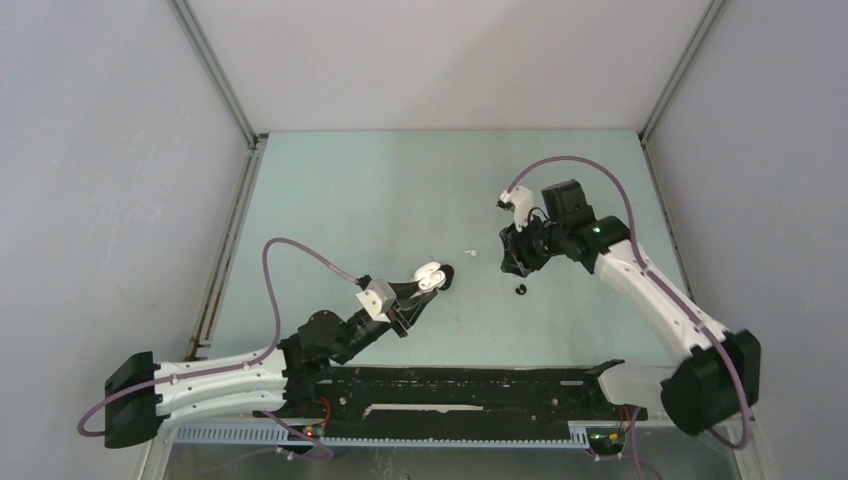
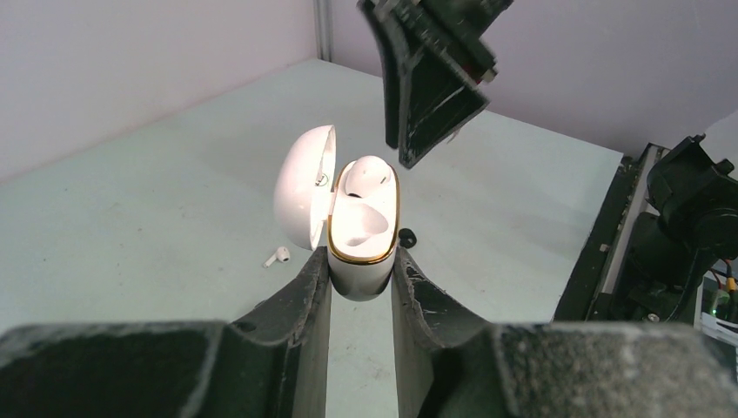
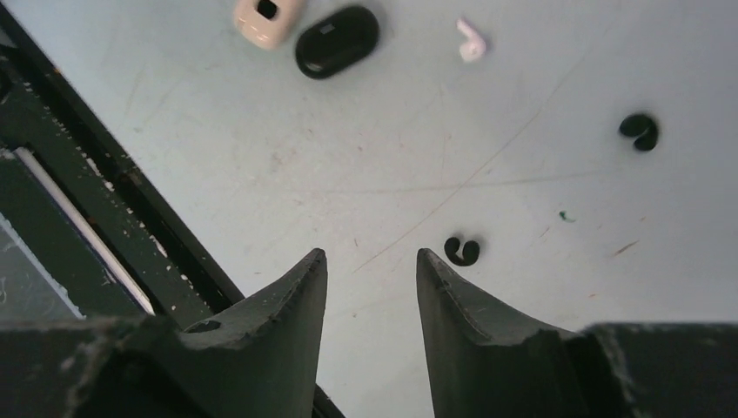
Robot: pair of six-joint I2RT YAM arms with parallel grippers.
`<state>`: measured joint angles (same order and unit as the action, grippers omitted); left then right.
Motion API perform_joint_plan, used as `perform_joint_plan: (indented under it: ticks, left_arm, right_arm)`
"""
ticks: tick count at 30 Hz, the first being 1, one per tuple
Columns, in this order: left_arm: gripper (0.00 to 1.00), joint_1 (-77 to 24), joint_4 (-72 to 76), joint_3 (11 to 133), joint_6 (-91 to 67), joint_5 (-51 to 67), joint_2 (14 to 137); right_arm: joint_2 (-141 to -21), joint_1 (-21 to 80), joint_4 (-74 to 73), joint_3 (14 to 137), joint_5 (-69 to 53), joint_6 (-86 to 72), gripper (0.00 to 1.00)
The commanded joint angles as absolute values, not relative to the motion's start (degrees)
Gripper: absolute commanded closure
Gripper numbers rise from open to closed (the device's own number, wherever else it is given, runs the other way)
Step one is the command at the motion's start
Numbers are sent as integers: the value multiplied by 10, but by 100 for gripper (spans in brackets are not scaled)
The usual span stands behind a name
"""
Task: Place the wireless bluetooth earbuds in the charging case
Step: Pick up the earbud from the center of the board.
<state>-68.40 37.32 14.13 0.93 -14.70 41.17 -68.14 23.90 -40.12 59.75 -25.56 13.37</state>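
My left gripper (image 2: 361,287) is shut on the white charging case (image 2: 363,252), which has a gold rim. Its lid (image 2: 303,187) stands open, and one white earbud (image 2: 365,174) sits in the far socket. The case also shows in the top view (image 1: 430,277). A loose white earbud (image 2: 277,257) lies on the table left of the case, and a black earbud (image 2: 406,237) lies just right of it. My right gripper (image 3: 370,261) is open and empty above the table, with a black earbud (image 3: 462,251) beside its right fingertip. A second black earbud (image 3: 640,131) and a white earbud (image 3: 471,41) lie farther off.
A black rounded case (image 3: 337,41) and a beige case (image 3: 265,16) lie at the top of the right wrist view. The black rail (image 1: 470,390) runs along the table's near edge. The right gripper (image 2: 426,87) hangs behind the held case.
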Motion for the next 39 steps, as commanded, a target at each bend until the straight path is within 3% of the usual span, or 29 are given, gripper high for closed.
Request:
perform_joint_plan:
  ticks: [1, 10, 14, 17, 39]
  left_arm:
    - [100, -686, 355, 158, 4, -163, 398]
    - [100, -687, 303, 175, -11, -173, 369]
    - [100, -688, 284, 187, -10, -164, 370]
    - [100, -690, 275, 193, -9, -159, 369]
    - [100, -692, 274, 186, -16, -162, 359]
  right_arm:
    - [-764, 219, -410, 616, -240, 83, 56]
    - [-963, 243, -320, 684, -230, -49, 51]
    - [-1031, 255, -306, 728, -230, -86, 58]
    - [-1075, 269, -320, 769, -205, -91, 56]
    - [-1168, 283, -347, 859, -101, -107, 61]
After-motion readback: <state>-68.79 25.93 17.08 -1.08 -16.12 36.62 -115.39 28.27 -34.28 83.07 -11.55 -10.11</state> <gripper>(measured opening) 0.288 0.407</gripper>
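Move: The white earbud at the centre of the board lies about 12 cm ahead of the right hand, 8 cm to its left and roughly 18 cm below. At the same depth, the near black earbud sits some 2 cm ahead and 2 cm right, the far black earbud 16 cm ahead and 4 cm right, and the black case 5 cm ahead and 14 cm left. From the left hand, the white earbud is around 19 cm ahead, 9 cm right and 23 cm below. The white earbud is what the right hand closes in on, with its fingers kept about half open: a quick, steep drop first, then a flattening, slowing sweep forward and left, in all about 15 cm down, 11 forward and 6 left. On the way the wrist turns some 35 degrees, tipping the fingers more steeply down and turning clockwise; they finish just above the earbud, not yet around it. ##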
